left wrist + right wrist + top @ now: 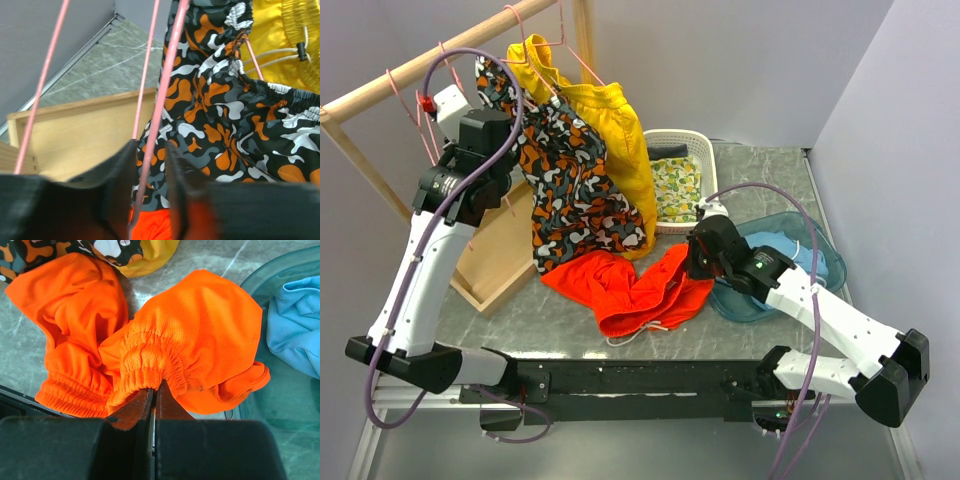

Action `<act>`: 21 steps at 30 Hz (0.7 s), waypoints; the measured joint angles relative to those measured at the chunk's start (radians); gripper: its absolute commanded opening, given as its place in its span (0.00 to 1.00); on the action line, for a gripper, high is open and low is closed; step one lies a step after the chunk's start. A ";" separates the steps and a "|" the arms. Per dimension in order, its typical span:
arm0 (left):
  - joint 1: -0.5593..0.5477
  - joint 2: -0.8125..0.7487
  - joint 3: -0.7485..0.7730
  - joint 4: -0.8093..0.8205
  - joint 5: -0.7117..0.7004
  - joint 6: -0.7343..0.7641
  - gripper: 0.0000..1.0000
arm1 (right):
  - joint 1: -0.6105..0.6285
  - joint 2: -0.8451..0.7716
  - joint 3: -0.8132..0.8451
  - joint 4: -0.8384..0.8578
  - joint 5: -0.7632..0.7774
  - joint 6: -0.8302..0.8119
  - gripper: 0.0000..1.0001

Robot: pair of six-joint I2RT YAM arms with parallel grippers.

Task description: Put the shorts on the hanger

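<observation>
The orange-red shorts (630,285) lie crumpled on the grey table in front of the rack. My right gripper (692,262) is shut on their gathered waistband, and the right wrist view shows its jaws (155,389) pinched on the elastic of the shorts (200,330). My left gripper (432,108) is raised at the wooden rail among the pink hangers (400,95). In the left wrist view its fingers (127,170) stand apart with one hanger wire (160,100) running down between them, not clamped. The white drawstring shows only as a thin loop at the front edge.
Camouflage shorts (570,190) and yellow shorts (610,130) hang on hangers from the wooden rail (380,90). A wooden base tray (500,265) lies beneath. A white basket (672,133) stands at the back. A teal tub (828,255) with light blue cloth (295,330) is at the right.
</observation>
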 measured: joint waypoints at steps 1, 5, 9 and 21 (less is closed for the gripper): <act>0.001 -0.001 -0.010 0.014 0.006 0.000 0.10 | 0.000 -0.003 0.000 0.000 -0.002 0.000 0.00; 0.000 -0.001 -0.032 0.061 0.012 0.015 0.01 | 0.000 -0.013 0.000 0.000 -0.003 0.001 0.00; 0.001 -0.011 -0.032 0.088 0.003 0.024 0.01 | 0.000 -0.015 0.000 0.000 -0.006 0.002 0.00; 0.002 -0.099 -0.033 0.143 0.045 0.124 0.01 | 0.000 -0.013 0.000 0.001 -0.009 0.003 0.00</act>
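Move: The pink hanger I want is right at my left hand, its wire about 1 cm ahead of my finger pads, between the open fingers. From there the camo shorts hang roughly 12 cm ahead and 12 cm to the right, some 8 cm lower. The next empty hanger is about 8 cm left and 3 cm back. From my right hand, the hanger is roughly 45 cm left, 12 cm ahead and 22 cm higher. My left hand eases about 1 cm forward while its half-open fingers shut and pinch the hanger's wire. Gripping it, I then lift some 4 cm and draw about 2 cm back towards my base, fingertips tilting up by less than ten degrees, to raise the hanger at the wooden bar. ##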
